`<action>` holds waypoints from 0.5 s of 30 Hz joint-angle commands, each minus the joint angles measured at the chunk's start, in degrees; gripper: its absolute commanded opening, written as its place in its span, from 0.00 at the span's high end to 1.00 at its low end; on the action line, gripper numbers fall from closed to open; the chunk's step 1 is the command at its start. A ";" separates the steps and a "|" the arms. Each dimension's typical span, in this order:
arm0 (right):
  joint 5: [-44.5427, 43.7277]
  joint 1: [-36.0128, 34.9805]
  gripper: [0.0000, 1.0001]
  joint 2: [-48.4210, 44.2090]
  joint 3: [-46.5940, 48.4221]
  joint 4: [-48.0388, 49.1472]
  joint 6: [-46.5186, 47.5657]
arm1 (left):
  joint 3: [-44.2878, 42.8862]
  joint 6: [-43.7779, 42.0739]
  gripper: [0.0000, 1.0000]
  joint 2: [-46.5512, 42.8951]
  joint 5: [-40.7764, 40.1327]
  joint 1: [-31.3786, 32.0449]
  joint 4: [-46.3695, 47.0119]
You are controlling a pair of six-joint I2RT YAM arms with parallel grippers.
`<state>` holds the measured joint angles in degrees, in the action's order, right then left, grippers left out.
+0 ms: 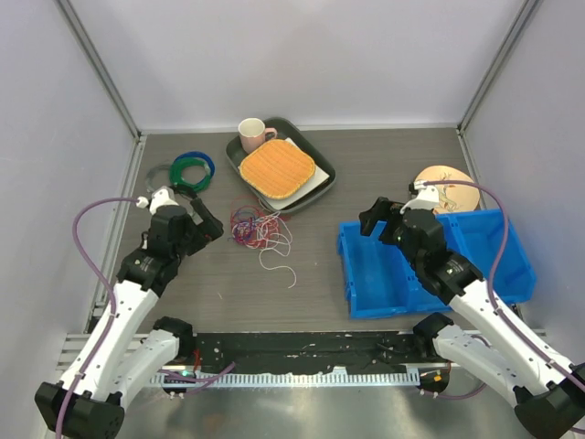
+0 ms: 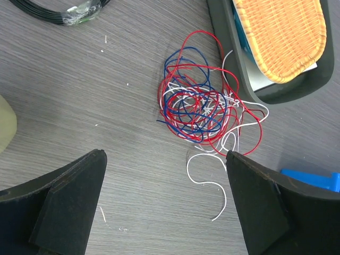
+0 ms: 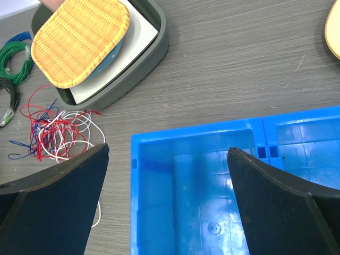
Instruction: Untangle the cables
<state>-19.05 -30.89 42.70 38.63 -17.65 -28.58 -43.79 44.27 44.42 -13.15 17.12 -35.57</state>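
The cables (image 1: 254,227) lie as one loose tangle of thin red, blue and white strands on the grey table, just in front of the tray. A white end (image 2: 210,183) trails out of the tangle towards the near edge. My left gripper (image 1: 207,221) hovers just left of the tangle, open and holding nothing. In the left wrist view the tangle (image 2: 199,109) lies beyond the gap between the fingers (image 2: 164,155). My right gripper (image 1: 377,218) is open over the left compartment of the blue bin (image 3: 196,129). The right wrist view shows the cables (image 3: 56,133) at far left.
A dark grey tray (image 1: 322,174) at the back holds an orange wicker mat (image 1: 277,167) and a pink mug (image 1: 254,134). Green, blue and black ring coils (image 1: 192,169) lie back left. The blue bin (image 1: 393,306) and a wooden disc (image 1: 446,187) stand at the right.
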 commanded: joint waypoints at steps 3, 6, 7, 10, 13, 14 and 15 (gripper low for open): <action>3.99 0.05 0.00 0.72 1.10 4.54 1.93 | 0.20 -1.56 0.00 1.71 2.69 0.19 3.84; 17.26 0.05 0.00 0.63 -1.80 13.32 4.84 | 0.37 -2.17 0.00 2.68 6.28 0.28 5.68; 21.55 -0.13 0.00 1.15 -2.59 15.43 5.11 | 0.72 -2.35 0.00 2.77 7.25 0.28 6.65; 24.25 -6.26 0.02 9.73 1.34 15.46 7.20 | 2.83 -3.40 0.00 4.00 12.35 0.63 10.77; 8.27 -19.96 0.02 21.13 7.30 14.05 11.68 | 3.10 -3.40 0.00 6.11 12.97 1.33 12.10; 6.41 -22.60 0.02 23.98 9.25 13.70 12.31 | 3.27 -3.23 0.00 7.07 12.97 1.33 12.19; 4.39 -25.24 0.02 27.23 11.01 13.61 12.41 | 3.62 -3.23 0.00 7.69 12.88 1.33 12.37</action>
<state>-5.87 -45.80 58.59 41.98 -6.46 -21.47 -40.84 42.39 50.17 -3.31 18.04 -28.14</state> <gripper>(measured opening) 0.980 0.996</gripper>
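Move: The tangle of red, white and blue cables lies about 22 cm to the right hand's left and 5 cm ahead, some 18 cm lower. From that hand the blue bin is roughly 8 cm right and 4 cm back, and the tray with the basket 17 cm left and 19 cm ahead. From the left hand the tangle is about 8 cm right, 6 cm ahead and 16 cm down; the green coil stands 10 cm left and 20 cm ahead. The cable tangle is closed in on from both sides: the right hand sweeps left about 11 cm, gathering speed, off the blue bin's side and slightly back, swinging nearly 30 degrees counter-clockwise to face the tangle. The left hand eases right 3 to 4 cm and sinks about 2, turning a little clockwise. Both stay wide open, well above the table, touching nothing. ##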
